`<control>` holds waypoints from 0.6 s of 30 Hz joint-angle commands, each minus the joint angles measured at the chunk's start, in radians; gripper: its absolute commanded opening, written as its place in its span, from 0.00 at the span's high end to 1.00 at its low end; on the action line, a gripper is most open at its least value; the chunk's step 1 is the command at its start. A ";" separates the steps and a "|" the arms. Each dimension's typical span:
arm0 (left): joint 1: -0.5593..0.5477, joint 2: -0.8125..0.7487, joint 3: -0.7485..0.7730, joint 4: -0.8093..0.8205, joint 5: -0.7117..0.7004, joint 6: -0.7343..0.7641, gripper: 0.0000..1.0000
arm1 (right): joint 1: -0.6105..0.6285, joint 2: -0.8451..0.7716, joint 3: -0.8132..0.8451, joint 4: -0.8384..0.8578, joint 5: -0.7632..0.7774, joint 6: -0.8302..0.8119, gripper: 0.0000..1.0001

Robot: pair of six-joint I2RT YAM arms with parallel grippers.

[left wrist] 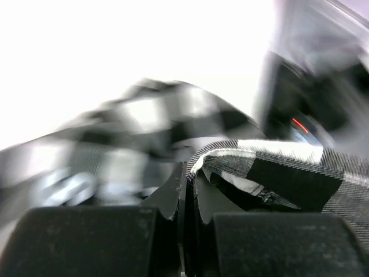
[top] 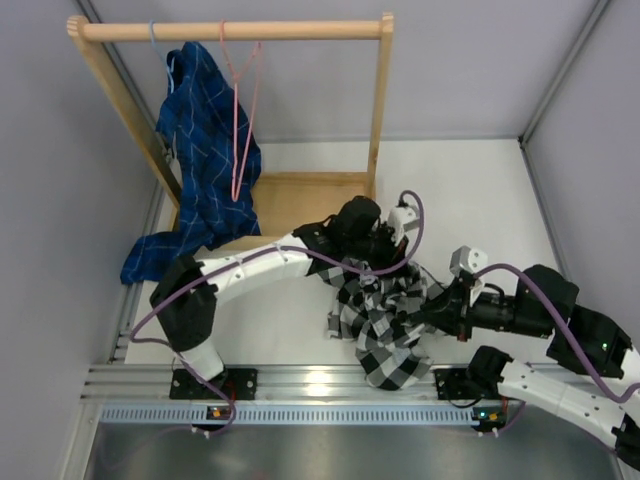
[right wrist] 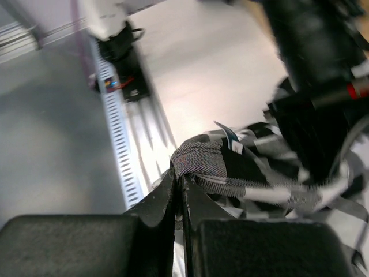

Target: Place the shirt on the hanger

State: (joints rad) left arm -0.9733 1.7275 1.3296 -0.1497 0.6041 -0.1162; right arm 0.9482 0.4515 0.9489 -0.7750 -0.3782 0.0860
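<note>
The black-and-white checked shirt (top: 385, 325) hangs bunched between my two arms above the table's near middle. My left gripper (left wrist: 190, 173) is shut on a folded edge of the shirt (left wrist: 259, 167); from above this gripper (top: 385, 262) sits at the cloth's far side. My right gripper (right wrist: 179, 176) is shut on another bunched fold of the shirt (right wrist: 230, 167), with a small white label just beyond; from above it (top: 440, 313) meets the cloth's right side. The pink wire hanger (top: 240, 110) hangs from the wooden rail (top: 230, 30) at the back left, apart from both grippers.
A blue plaid shirt (top: 200, 170) hangs on the wooden rack and trails onto the table at the left. The rack's right post (top: 378, 110) and wooden base (top: 300, 200) stand just behind my left arm. A metal rail (top: 300, 385) runs along the near edge.
</note>
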 commanded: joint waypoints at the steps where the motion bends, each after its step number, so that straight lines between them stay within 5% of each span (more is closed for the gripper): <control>1: 0.012 -0.172 0.011 0.039 -0.623 -0.126 1.00 | 0.012 0.001 0.036 0.017 0.306 0.038 1.00; 2: 0.012 -0.246 -0.009 0.056 -0.809 -0.151 1.00 | 0.014 0.012 0.056 -0.001 0.352 0.044 1.00; 5: 0.012 -0.415 -0.131 0.140 -1.068 -0.227 1.00 | 0.012 0.081 0.121 -0.029 0.450 0.052 1.00; 11: -0.047 -0.681 -0.266 0.242 -1.342 -0.255 1.00 | 0.012 0.266 0.359 -0.047 0.706 0.020 1.00; 18: -0.441 -0.806 -0.125 0.461 -1.682 0.259 1.00 | 0.012 0.512 0.798 -0.044 0.800 -0.158 1.00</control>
State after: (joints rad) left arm -1.2961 0.9405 1.0912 0.1093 -0.8169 -0.1535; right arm 0.9512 0.9264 1.5814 -0.8249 0.3119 0.0319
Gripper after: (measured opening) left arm 0.042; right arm 0.009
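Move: Shirt pinched in both hands. The pink hanger's middle is about 30 cm to my left hand's left, 20 cm ahead and 22 cm higher; its near tip is level ahead, 30 cm left, 21 cm up. The blue shirt hangs some 10 cm left of the hanger; the rack's right post stands 21 cm ahead and 5 cm left. From my right hand, the hanger is about 37 cm ahead, 35 cm left, 12 cm up. Keeping both pinches on the checkered shirt, I sweep my left hand up about 25 cm and some 20 cm left towards the pink hanger's near tip, bulging forward first and then drawing back, the wrist swinging some 65 degrees counter-clockwise so its fingers tip up and forward. My right hand goes forward, then rises, roughly 14 cm each, turning clockwise, and together we spread the shirt. ##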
